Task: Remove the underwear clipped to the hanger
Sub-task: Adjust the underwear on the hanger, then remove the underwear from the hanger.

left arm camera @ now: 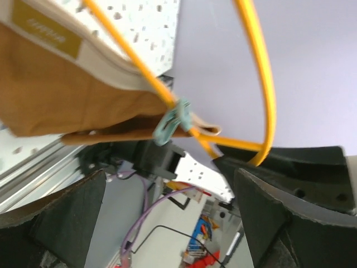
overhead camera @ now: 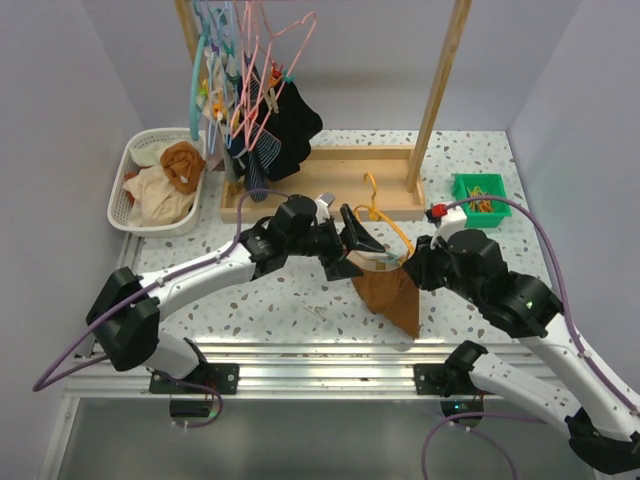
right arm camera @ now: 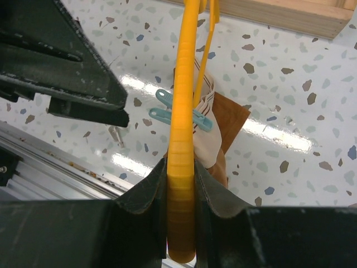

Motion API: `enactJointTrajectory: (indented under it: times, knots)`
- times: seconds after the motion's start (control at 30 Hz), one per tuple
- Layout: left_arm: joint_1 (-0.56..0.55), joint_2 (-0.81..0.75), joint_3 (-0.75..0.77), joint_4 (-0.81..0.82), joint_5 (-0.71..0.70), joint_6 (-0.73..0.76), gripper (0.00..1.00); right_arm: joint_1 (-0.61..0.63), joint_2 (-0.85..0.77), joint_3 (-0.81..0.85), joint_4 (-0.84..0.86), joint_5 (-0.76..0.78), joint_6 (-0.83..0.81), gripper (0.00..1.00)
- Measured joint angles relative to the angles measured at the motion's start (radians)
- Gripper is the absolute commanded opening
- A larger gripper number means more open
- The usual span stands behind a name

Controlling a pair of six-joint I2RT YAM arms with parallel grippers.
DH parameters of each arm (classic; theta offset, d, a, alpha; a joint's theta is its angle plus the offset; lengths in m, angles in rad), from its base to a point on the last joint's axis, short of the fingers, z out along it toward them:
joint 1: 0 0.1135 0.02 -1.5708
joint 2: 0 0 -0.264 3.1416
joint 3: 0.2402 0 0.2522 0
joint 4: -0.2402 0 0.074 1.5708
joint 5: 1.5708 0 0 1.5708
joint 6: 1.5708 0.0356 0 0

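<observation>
Black underwear (overhead camera: 296,122) hangs limp on the rack at the back, clipped to pink hangers (overhead camera: 262,60). Over the middle of the table my right gripper (overhead camera: 413,266) (right arm camera: 182,187) is shut on a yellow hanger (overhead camera: 385,222) (right arm camera: 184,84) (left arm camera: 262,84). An orange-brown cloth (overhead camera: 392,295) (left arm camera: 67,95) (right arm camera: 233,114) with a white waistband dangles from that hanger, pinned by a teal clip (left arm camera: 170,124) (right arm camera: 167,114). My left gripper (overhead camera: 357,243) (left arm camera: 167,212) stands wide open just left of the hanger, with the clip a little past its fingertips and nothing between them.
A white basket (overhead camera: 135,150) with orange and cream clothes stands at the back left. The wooden rack base (overhead camera: 330,205) and its post (overhead camera: 440,90) cross the back. A green bin (overhead camera: 480,183) sits at the right. A small loose peg (overhead camera: 315,312) lies on the tabletop.
</observation>
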Motion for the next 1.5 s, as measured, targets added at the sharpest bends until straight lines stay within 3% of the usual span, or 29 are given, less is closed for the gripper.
enactJointTrajectory:
  times: [0.33, 0.43, 0.77, 1.03, 1.23, 1.5]
  knots:
    - [0.000, 0.195, 0.048, 0.175, 0.137, -0.120, 0.90, 0.000, 0.006, 0.007, -0.002, 0.000, -0.009, 0.00]
    - [0.000, 0.227, 0.047, 0.226, 0.168, -0.160, 0.83, 0.003, 0.013, 0.009, -0.001, 0.000, -0.011, 0.00]
    - [0.000, 0.266, 0.042, 0.384, 0.221, -0.250, 0.47, 0.019, 0.017, 0.009, -0.001, 0.005, -0.014, 0.00]
    - [0.000, 0.290, 0.023, 0.455, 0.248, -0.279, 0.31, 0.019, 0.017, 0.009, -0.003, 0.008, -0.014, 0.00]
    - [0.002, 0.293, 0.009, 0.481, 0.262, -0.280, 0.01, 0.019, 0.017, 0.009, -0.006, 0.010, -0.014, 0.00]
    - [0.002, 0.285, -0.009, 0.483, 0.267, -0.270, 0.00, 0.019, 0.018, 0.009, -0.012, 0.020, -0.014, 0.00]
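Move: The teal clip on the hanger's bar is about 6 cm to the right of the left hand, level with it front to back and some 2 cm lower; from the right hand, which holds the hanger, the clip is about 5 cm left, 1 cm ahead and 3 cm below. The brown underwear hangs around 3 cm back, 5 cm right and 9 cm below the left hand. A loose pale clothespin lies on the table about 10 cm left, 4 cm back and 21 cm down. The teal clip on the hanger's bar is what the left hand goes for: it reaches about 5 cm to the right, its open fingers straddling the clip, and turns some 20 degrees, bringing the fingertips nearer level. It then stays beside the bar and closes almost fully, pinching the clip between the fingertips. The right hand keeps its grip on the hanger, nearly still. ##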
